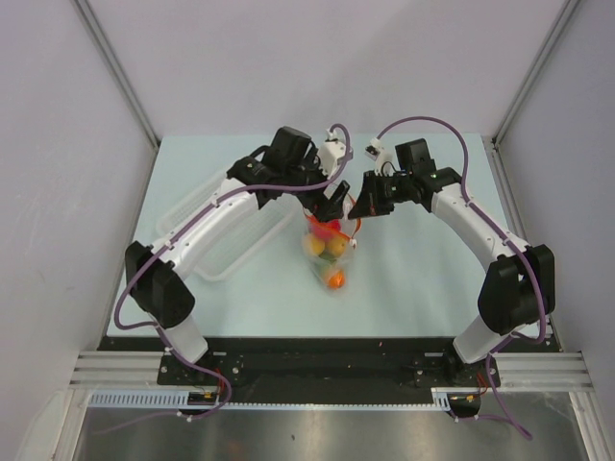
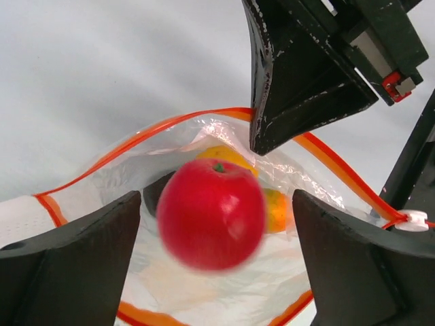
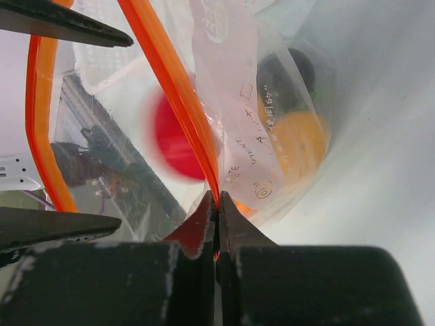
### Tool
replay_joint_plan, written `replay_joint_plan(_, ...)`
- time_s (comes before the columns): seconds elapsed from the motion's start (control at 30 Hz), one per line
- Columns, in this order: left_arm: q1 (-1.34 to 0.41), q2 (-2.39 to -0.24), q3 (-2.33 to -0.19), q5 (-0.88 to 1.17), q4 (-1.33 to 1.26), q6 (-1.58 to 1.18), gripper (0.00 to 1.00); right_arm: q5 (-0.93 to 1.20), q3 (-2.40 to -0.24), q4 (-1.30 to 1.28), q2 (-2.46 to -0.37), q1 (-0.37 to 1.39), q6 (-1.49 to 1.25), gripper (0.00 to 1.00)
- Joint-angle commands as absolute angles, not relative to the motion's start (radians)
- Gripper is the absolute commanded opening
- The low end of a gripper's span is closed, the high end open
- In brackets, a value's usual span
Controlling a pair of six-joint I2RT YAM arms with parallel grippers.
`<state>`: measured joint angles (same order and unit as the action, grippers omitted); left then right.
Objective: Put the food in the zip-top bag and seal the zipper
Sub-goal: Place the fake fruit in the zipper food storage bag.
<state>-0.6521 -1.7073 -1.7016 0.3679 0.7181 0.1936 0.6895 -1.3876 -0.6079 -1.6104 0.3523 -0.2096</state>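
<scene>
The clear zip-top bag (image 1: 329, 254) hangs open at the table's middle, holding a yellow fruit (image 2: 228, 155), an orange one (image 2: 277, 209) and a dark purple piece (image 3: 289, 68). My right gripper (image 3: 217, 200) is shut on the bag's far rim, pinching the orange zipper (image 3: 173, 88). My left gripper (image 2: 217, 224) is open right above the mouth. A blurred red apple (image 2: 212, 214) is falling into the bag below its fingers (image 2: 75, 265), touching neither. The zipper's white end (image 2: 413, 221) shows at the right.
A white perforated basket (image 1: 216, 230) lies on the table to the left of the bag, under my left arm. The right gripper's tip (image 2: 272, 136) stands close beside the left gripper's fingers. Walls close in the table on three sides.
</scene>
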Motion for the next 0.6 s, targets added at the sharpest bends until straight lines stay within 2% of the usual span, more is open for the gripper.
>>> replay_joint_plan(0.0,-0.649,-1.631,-1.784,0.35,0.744,0.213,0.99,0.707,-1.4,-0.58,-1.598,0.356,-0.216,0.0)
replay_joint_plan(0.2,-0.477,-1.536,-1.803,0.433,0.683,0.121,1.0,0.706,-1.399,-0.581,-1.594,0.356,-0.219,0.0)
replay_joint_plan(0.43,-0.16,-1.525,-1.538,0.364,0.536,0.073,0.98,0.707,-1.394,-0.578,-1.594,0.356,-0.218,0.0)
replay_joint_plan(0.57,-0.127,-1.601,-1.493,0.285,0.532,0.147,0.96,0.709,-1.396,-0.578,-1.598,0.357,-0.216,0.0)
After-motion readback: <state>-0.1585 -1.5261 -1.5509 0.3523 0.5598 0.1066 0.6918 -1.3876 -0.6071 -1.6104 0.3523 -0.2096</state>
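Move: The left hand, open over the mouth of the bag, goes next for the plum, which lies some 24 cm to its left, 7 cm ahead and 10 cm below. The bin around the plum has its middle about 25 cm left, level ahead, 8 cm down. The red apple, already loose, is just under the fingers, about 3 cm back and 5 cm down. From the right hand, the plum lies about 29 cm left, 7 cm ahead and 8 cm lower. Rising first out of the bag mouth by some 9 cm, the left hand swings left and forward over the bin towards the plum, about 19 cm left and 9 cm out, dipping a little at the end. It turns roughly 30 degrees counter-clockwise with fingers kept wide open and empty. The right hand stays still, pinching the bag's orange rim. ##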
